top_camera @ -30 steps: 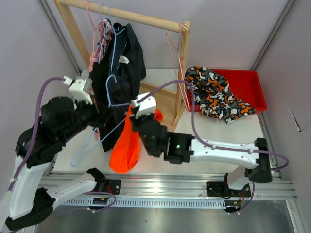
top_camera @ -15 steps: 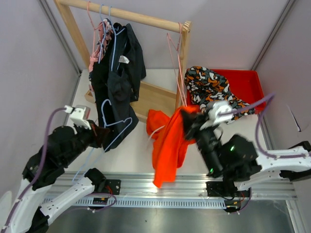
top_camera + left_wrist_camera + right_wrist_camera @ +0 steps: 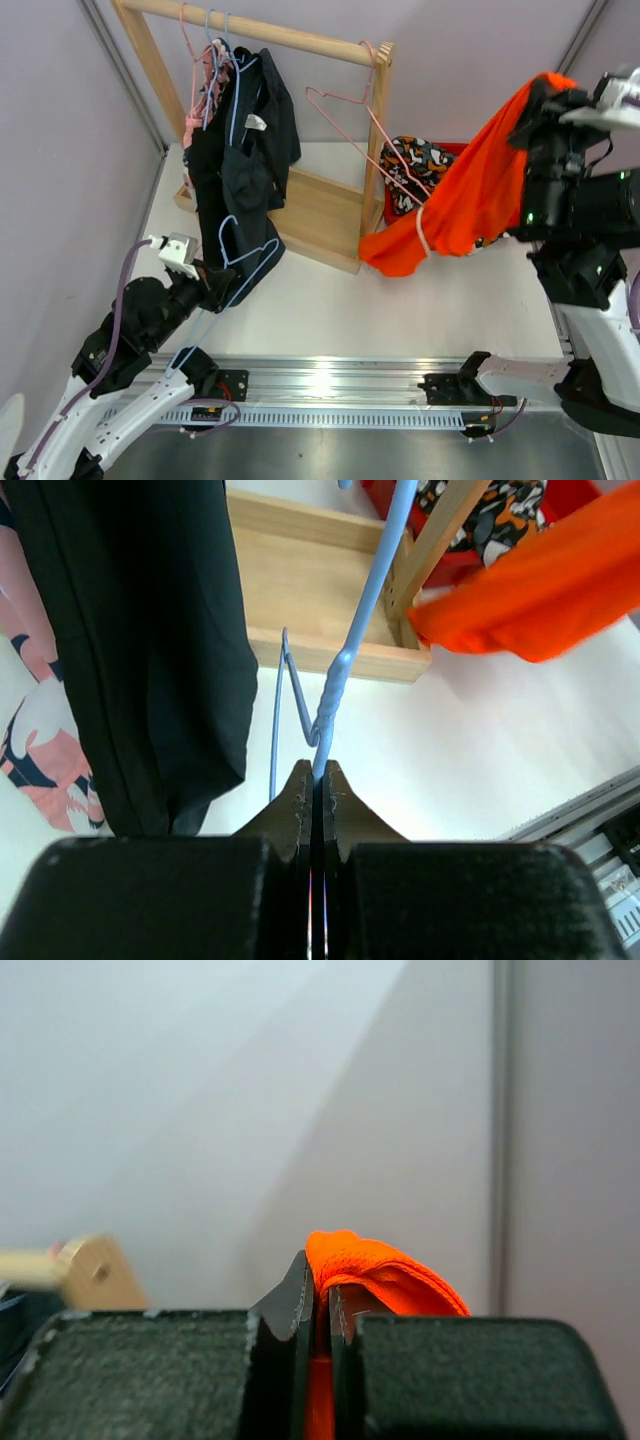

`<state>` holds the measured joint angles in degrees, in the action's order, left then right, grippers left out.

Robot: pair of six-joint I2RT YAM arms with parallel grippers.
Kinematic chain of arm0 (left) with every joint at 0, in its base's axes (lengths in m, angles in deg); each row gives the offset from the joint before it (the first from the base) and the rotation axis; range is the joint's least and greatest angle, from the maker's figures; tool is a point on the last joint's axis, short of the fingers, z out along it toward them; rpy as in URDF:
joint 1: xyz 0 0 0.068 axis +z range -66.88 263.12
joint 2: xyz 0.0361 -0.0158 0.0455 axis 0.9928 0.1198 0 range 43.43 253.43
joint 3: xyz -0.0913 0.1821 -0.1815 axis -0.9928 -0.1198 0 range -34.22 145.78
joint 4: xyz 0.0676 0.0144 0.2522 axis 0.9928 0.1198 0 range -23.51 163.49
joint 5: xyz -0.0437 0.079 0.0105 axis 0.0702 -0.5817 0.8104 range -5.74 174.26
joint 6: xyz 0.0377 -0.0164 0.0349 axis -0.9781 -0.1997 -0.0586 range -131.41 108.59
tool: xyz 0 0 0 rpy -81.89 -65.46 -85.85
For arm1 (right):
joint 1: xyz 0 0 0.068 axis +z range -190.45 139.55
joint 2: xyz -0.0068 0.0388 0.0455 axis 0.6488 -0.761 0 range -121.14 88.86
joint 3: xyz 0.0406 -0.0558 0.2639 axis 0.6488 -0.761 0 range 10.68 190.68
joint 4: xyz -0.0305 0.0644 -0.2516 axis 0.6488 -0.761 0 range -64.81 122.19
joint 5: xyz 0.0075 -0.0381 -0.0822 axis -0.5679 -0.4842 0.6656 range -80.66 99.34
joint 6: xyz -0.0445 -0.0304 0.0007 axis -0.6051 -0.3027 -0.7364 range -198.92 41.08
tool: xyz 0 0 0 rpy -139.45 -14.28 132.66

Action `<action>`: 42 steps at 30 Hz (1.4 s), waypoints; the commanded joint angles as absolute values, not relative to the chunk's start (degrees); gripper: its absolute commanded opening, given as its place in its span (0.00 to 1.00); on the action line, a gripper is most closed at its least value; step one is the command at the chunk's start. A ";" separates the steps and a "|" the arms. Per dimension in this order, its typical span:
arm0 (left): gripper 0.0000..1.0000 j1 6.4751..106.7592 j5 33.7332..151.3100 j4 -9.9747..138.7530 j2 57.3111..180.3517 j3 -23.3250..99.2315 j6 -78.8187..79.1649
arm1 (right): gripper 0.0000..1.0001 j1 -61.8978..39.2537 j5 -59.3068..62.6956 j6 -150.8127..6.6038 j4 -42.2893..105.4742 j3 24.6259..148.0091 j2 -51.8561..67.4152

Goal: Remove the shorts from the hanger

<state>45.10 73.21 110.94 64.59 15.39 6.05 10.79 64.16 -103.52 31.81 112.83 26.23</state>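
The orange shorts (image 3: 470, 200) hang free of the hanger, in the air from high at the right, above the table in front of the wooden rack. My right gripper (image 3: 543, 95) is shut on their top fold, which shows between the jaws in the right wrist view (image 3: 365, 1260). My left gripper (image 3: 217, 286) is low at the left, shut on the wire of the empty blue hanger (image 3: 243, 262). In the left wrist view the blue hanger (image 3: 345, 655) rises from the shut gripper (image 3: 320, 772), and the shorts (image 3: 545, 595) show at the upper right.
The wooden rack (image 3: 330, 215) stands at the back with a black garment (image 3: 240, 150) and several hangers; a pink hanger (image 3: 372, 118) hangs tilted on its right end. A red tray (image 3: 520, 165) behind the shorts holds patterned shorts (image 3: 412, 160). Walls close in on both sides.
My right arm has swung from the middle of the table up to the far right, carrying the orange shorts off the blue hanger. My left gripper stays low with the hanger.
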 commanded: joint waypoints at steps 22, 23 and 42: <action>0.00 44.89 73.28 101.74 59.33 10.26 4.33 | 0.00 -45.99 24.10 -71.10 27.95 128.50 -10.99; 0.00 44.97 73.10 101.65 59.68 10.43 4.15 | 0.00 -45.99 24.01 -70.40 30.84 124.37 -10.03; 0.00 44.97 74.94 93.40 101.68 50.68 -5.60 | 0.99 -44.05 27.36 -54.31 27.01 68.79 23.95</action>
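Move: The right hand holds the orange shorts high up; the red box they go to lies about 25 cm ahead, 9 cm to its right and 57 cm below. The patterned shorts in the box are some 22 cm ahead, 2 cm right; the rack's near post is about 18 cm ahead, 16 cm left. The left hand holds the emptied blue hanger, with the bar's free stretch roughly 28 cm ahead, 10 cm right and 25 cm above; the dark shorts hang 17 cm ahead, 4 cm left. Forward by about 30 cm and to the right, rising slightly at first, the right hand swings the held orange shorts out over the red box, then drops steeply while drawing back, tips its fingers down some 45 degrees, opens wide to let go, and starts to back up. The left hand waits, then lifts the pinched blue hanger up, forward and rightward towards the bar. ##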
